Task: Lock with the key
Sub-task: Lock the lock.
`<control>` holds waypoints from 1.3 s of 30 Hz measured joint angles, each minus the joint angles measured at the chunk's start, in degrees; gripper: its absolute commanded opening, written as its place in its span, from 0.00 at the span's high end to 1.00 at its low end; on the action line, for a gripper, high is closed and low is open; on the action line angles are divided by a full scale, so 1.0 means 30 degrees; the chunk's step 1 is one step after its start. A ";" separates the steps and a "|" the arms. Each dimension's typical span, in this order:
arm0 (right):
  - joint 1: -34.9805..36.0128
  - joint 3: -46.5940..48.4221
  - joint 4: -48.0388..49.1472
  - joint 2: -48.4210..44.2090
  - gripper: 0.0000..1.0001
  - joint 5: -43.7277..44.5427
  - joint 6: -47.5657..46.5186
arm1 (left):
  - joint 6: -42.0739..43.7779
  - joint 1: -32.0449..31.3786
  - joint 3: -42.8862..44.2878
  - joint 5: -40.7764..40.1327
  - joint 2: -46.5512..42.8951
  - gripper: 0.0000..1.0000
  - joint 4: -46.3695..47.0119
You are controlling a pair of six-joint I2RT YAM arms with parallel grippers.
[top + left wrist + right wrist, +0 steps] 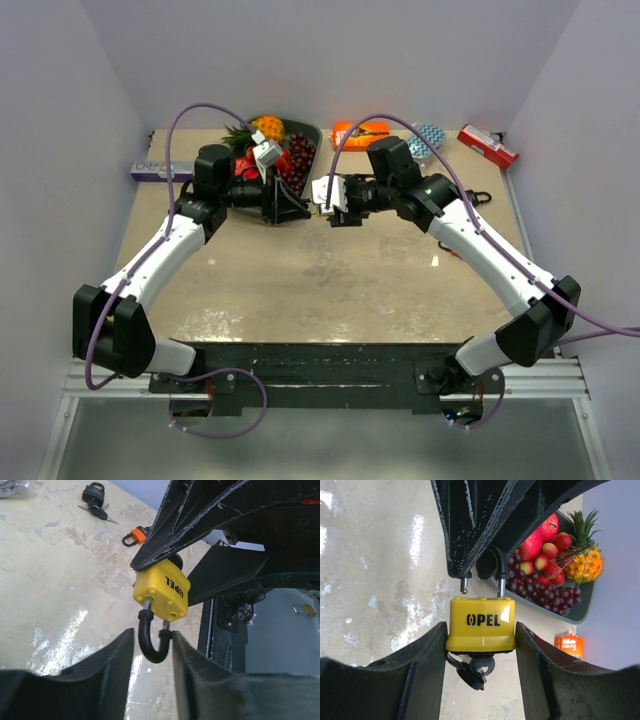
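My right gripper (481, 635) is shut on the body of a yellow padlock (481, 622) marked OPEL and holds it above the table. A black-headed key (472, 670) on a ring sits in the padlock's underside. The shackle's free end (464, 585) stands out of the body. In the left wrist view the black-sleeved shackle (152, 647) lies between the fingers of my left gripper (152, 640). One finger (182, 650) touches it and a narrow gap remains at the other. Both grippers meet at the table's far middle (318, 203).
A grey tray (312, 133) of fruit stands just behind the grippers. An orange box (360, 135), a blister pack (428, 137) and a red box (488, 146) line the back edge. A black padlock with keys (94, 492) and an orange one (136, 536) lie on the table.
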 measured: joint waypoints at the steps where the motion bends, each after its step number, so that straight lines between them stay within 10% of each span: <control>1: 0.0000 0.0000 0.0000 0.0000 1.00 0.0007 -0.0015 | -0.0073 0.0000 0.0000 0.0007 0.0007 0.70 0.0073; 6: 0.0029 0.0000 -0.0022 0.0000 0.98 0.0007 -0.0160 | -0.0044 -0.0015 0.0000 0.0007 0.0029 1.00 0.0211; 9: 0.0044 -0.0044 0.0015 0.0000 0.30 0.0022 -0.0124 | -0.0029 0.0007 0.0000 -0.0015 0.0036 1.00 0.0255; 12: 0.0080 -0.0051 0.0102 0.0000 0.11 0.0080 0.0430 | 0.0029 0.0007 0.0000 -0.0015 0.0036 1.00 0.0233; 39: -0.1756 -0.3242 0.3257 -0.2346 0.04 -0.4240 1.0732 | 0.6484 0.0335 -0.0007 0.1953 -0.2499 1.00 -0.2608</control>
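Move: The right hand still holds the yellow lock by its body, right between its fingertips, with the key about 3 cm to that hand's right, level and neither ahead nor back. From the left hand the lock body lies some 4 cm right and 1 cm ahead at the same height, its shackle already between the part-open fingers. From the left hand, the fruit tray is roughly 10 cm ahead, 9 cm left; the orange pack 17 cm ahead, 11 cm right; both about 25 cm below. Staying nearly in place, the left fingers close and pinch the lock's shackle; then the right fingers open wide and let go of the body. The right hand slips a little right and up, then goes back about 4 cm, turning some 30 degrees, still open around the key end. Keeping its pinch, the left hand shifts slightly left, then back and up, rolling about 20 degrees about its fingers. ##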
